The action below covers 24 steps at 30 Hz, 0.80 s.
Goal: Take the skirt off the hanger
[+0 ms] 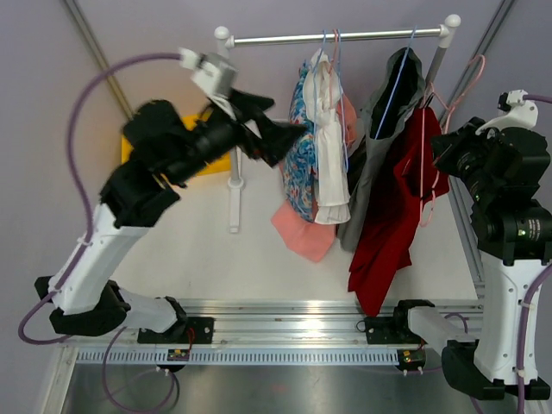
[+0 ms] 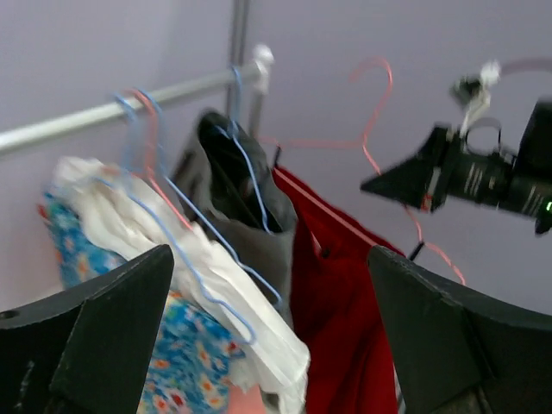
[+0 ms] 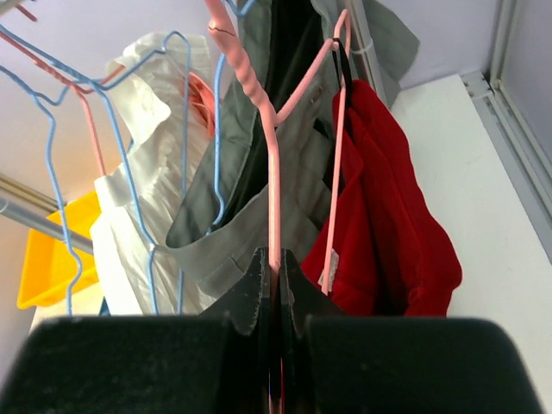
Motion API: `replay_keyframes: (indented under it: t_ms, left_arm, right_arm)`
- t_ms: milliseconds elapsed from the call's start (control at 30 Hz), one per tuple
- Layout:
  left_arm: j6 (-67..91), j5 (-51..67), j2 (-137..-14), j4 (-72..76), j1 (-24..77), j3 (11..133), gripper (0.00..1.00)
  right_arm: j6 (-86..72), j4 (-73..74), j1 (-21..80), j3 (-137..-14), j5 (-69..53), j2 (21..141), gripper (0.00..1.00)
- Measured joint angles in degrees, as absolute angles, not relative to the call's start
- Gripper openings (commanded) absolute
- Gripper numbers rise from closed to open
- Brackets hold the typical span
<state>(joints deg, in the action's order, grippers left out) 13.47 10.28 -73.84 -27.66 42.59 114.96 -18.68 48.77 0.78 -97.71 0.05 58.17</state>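
The red skirt (image 1: 392, 216) hangs on a pink wire hanger (image 3: 274, 172), off the rail and to the right of the other clothes. My right gripper (image 3: 274, 267) is shut on the pink hanger's wire just below its twisted neck. In the left wrist view the skirt (image 2: 336, 319) drapes from the hanger's sloping bar (image 2: 379, 112). My left gripper (image 1: 280, 121) is open and held up left of the rack, facing the clothes. Nothing is between its fingers (image 2: 103, 336); the skirt lies beyond them.
A silver rail (image 1: 345, 37) carries a grey garment (image 1: 384, 129) on a blue hanger, a white garment (image 1: 328, 155) and a floral one (image 1: 300, 164); a pink piece (image 1: 304, 231) hangs lowest. A yellow bin (image 1: 220, 162) sits behind my left arm. The rack's white post (image 1: 234, 198) stands left.
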Motion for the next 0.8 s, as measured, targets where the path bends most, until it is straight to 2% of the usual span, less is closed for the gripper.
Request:
replay_keyframes:
  t_ms: [67,133,333,500,800]
  left_arm:
    - [10.3,2.3,-77.0,-27.9,52.2,112.9,0.99]
    - [8.9,-2.3,-77.6,-26.2,60.6,105.6,0.99]
    - [8.9,-9.3,-78.1,-20.9,78.5,83.8,0.99]
    - [9.0,-12.4,-83.8,-15.5,85.1,85.2,0.99]
    - [6.8,-17.6,-98.4,-9.0,86.6,95.9,0.99]
  right_arm:
    - [-18.7,49.8,0.7,-97.8,1.0,58.1,0.0]
    - [-18.8,50.5,0.8,-97.8,2.6,58.0,0.0]
    - [-19.9,52.8,0.7,-98.1,6.5,57.4,0.0]
    - [-21.3,54.7,0.7,-99.0,6.6,57.0,0.0]
    - [-24.1,60.2,0.7,-103.2,6.6,54.3,0.0]
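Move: The red skirt hangs from the pink hanger that the right gripper still pinches; its middle is about 18 cm below the right hand, almost straight under it. From the left hand it lies some 28 cm to the right, about 5 cm ahead and roughly 31 cm lower. The grey garment stands about 20 cm ahead of the left hand, 24 cm right and 25 cm down, the white garment some 17 cm ahead, 12 cm right and 25 cm down. Towards the red skirt on its pink hanger comes the open left hand, sweeping right and down on the robot's side of the hanging clothes and drawing back by half as much; once low, it carries on mainly rightwards, some 27 cm across in all. Its fingers tip down and swing right, about 30 degrees. The right hand keeps its pinch on the hanger and eases back about 5 cm, turning slightly clockwise. ##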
